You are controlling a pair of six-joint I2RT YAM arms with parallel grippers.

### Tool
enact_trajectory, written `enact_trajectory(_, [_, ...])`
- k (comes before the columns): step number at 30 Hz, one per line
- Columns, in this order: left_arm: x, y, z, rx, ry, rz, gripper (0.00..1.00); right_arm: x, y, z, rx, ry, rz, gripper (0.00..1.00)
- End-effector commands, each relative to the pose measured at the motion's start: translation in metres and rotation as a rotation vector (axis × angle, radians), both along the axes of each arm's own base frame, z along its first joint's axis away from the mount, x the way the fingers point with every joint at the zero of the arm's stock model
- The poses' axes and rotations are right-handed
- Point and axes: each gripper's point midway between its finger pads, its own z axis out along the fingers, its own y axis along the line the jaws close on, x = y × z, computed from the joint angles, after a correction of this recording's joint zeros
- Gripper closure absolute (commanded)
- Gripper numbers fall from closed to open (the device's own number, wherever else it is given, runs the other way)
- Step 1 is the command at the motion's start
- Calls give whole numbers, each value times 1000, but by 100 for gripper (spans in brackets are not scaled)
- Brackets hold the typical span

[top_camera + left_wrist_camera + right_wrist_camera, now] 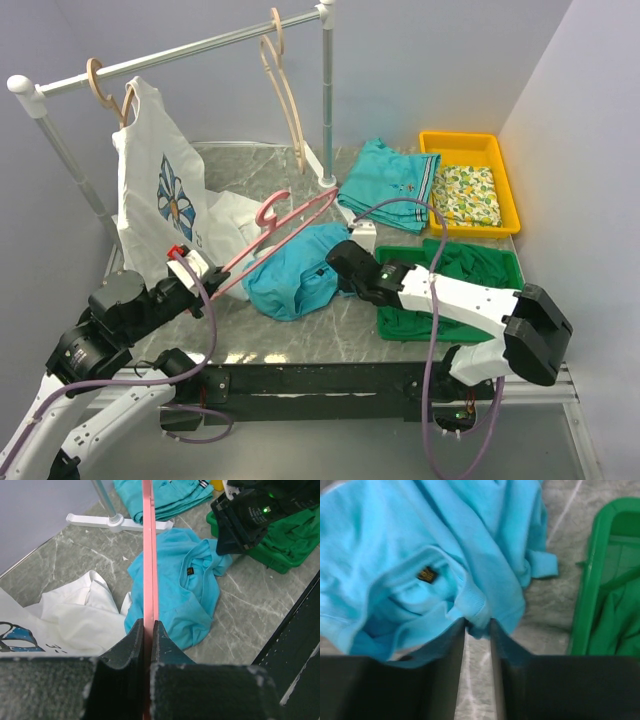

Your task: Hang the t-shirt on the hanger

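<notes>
The turquoise t-shirt (290, 278) lies crumpled on the marble table, collar and label facing up (427, 575). My right gripper (337, 262) is at its right edge, and its tips (477, 625) are closing on the ribbed collar. My left gripper (203, 281) is shut on the pink hanger (292, 222) and holds it slanted above the t-shirt's left side, hook up. In the left wrist view the hanger (149, 555) runs straight out from the closed jaws over the t-shirt (192, 595).
A clothes rail (190, 48) with beige hangers and a white flower-print top (165, 190) stands at the back left. White cloth (80, 612) lies left of the t-shirt. A folded teal garment (385, 180), a yellow bin (470, 180) and a green tray (470, 265) are on the right.
</notes>
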Motion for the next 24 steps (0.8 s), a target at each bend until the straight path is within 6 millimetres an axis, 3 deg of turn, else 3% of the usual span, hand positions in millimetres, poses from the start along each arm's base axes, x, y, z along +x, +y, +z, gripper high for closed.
enact_trajectory(1, [-6, -5, 12, 6, -63, -65, 99, -1, -7, 14, 78, -44, -43, 75])
enact_trajectory(3, [-8, -8, 13, 13, -56, -92, 99, -5, -11, 10, 84, -43, -47, 86])
enact_trajectory(7, [-15, -13, 14, 36, -45, -147, 99, -9, -20, -2, 94, -50, -74, 92])
enact_trajectory(11, [-22, -8, 6, 98, -2, -162, 99, -6, -28, -1, 114, -77, -102, 99])
enact_trajectory(17, [-37, 0, -13, 151, 57, -186, 99, 4, -46, 6, 137, -114, -140, 100])
enact_trajectory(24, [-47, 2, -8, 150, 46, -222, 99, 10, -49, 8, 148, -127, -134, 100])
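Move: The right fingers are half open right around the t-shirt's near-right edge, the shirt's middle some 9 cm to their left and 3 farther out. The green tray's middle is about 22 cm right of this hand and 1 farther out; the folded teal clothes lie roughly 23 ahead, 9 right. From the left hand, holding the pink hanger, the shirt's middle is about 14 cm ahead, 10 right and 20 below. The right fingers close on the t-shirt's edge and pinch it, sinking a couple of centimetres as the hand edges back, then draw the cloth on towards the green tray, about 5 cm right in all, coming forward and up again slightly. Meanwhile the left hand keeps its grip on the pink hanger, coming back and down some 4 and 3 cm while the wrist dips and turns the hanger's far end clockwise, down towards the shirt. ##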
